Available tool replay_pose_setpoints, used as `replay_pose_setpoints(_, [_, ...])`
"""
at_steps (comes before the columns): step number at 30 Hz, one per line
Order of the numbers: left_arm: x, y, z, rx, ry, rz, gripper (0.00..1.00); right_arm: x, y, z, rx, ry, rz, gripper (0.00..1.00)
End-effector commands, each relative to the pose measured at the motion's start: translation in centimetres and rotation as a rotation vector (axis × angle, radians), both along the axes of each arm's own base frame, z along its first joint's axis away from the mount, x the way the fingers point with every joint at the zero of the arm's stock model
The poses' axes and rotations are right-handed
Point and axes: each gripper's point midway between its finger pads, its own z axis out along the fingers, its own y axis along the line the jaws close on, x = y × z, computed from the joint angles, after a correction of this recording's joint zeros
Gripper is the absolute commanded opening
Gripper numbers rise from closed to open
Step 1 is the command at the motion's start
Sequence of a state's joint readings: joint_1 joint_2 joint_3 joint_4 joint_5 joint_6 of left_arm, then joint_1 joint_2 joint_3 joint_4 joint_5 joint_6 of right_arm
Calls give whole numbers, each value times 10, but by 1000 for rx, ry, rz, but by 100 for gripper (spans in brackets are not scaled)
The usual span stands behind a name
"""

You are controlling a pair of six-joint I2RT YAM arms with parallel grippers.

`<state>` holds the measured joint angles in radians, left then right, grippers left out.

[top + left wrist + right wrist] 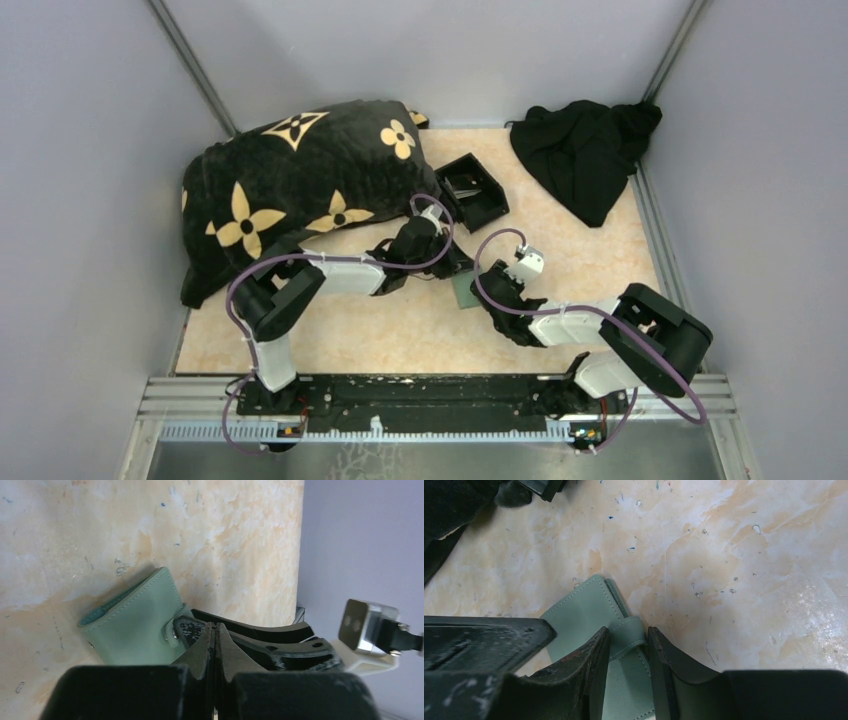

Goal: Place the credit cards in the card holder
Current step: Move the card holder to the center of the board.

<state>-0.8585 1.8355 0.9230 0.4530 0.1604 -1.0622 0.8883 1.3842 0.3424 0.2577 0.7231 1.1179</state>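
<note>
The sage-green card holder (463,293) lies flat on the marbled table between the two arms. In the right wrist view my right gripper (628,637) is part open at the card holder's strap, one finger on each side. The left wrist view shows the card holder (132,625) with a right fingertip (189,630) on its snap tab. My left gripper (215,628) is shut just beside it, with nothing visible between the jaws. From above, the left gripper (452,262) and right gripper (482,290) nearly meet. No credit cards are clearly visible.
A black open-topped box (472,188) stands behind the grippers with something pale inside. A black pillow with yellow flowers (300,185) fills the back left. A black cloth (585,150) lies at the back right. Grey walls enclose the table.
</note>
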Motion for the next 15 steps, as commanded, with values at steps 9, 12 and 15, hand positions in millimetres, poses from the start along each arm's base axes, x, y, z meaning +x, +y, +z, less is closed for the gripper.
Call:
replay_pose_setpoints(9, [-75, 18, -131, 284, 216, -60, 0, -89, -41, -84, -227, 418, 170, 35])
replay_pose_setpoints(12, [-74, 23, -133, 288, 204, -40, 0, -89, -41, -82, -225, 416, 169, 35])
replay_pose_setpoints(15, [-69, 29, -127, 346, 168, -29, 0, -89, -42, -82, -224, 412, 166, 35])
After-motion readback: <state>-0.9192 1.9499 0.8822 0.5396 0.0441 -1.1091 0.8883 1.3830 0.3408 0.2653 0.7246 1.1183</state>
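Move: The green card holder's middle lies about 7 cm below the left hand, some 4 cm back and 1 cm right. From the right hand, whose fingers straddle its strap edge, it lies about 4 cm left, 2 cm back and 1 cm down. The open black box stands about 14 cm straight ahead of the left hand, the cushion's middle some 32 cm left and 17 cm ahead of it. The left hand, fingers shut, sinks about 5 cm onto the card holder beside the strap; the right stays put. ##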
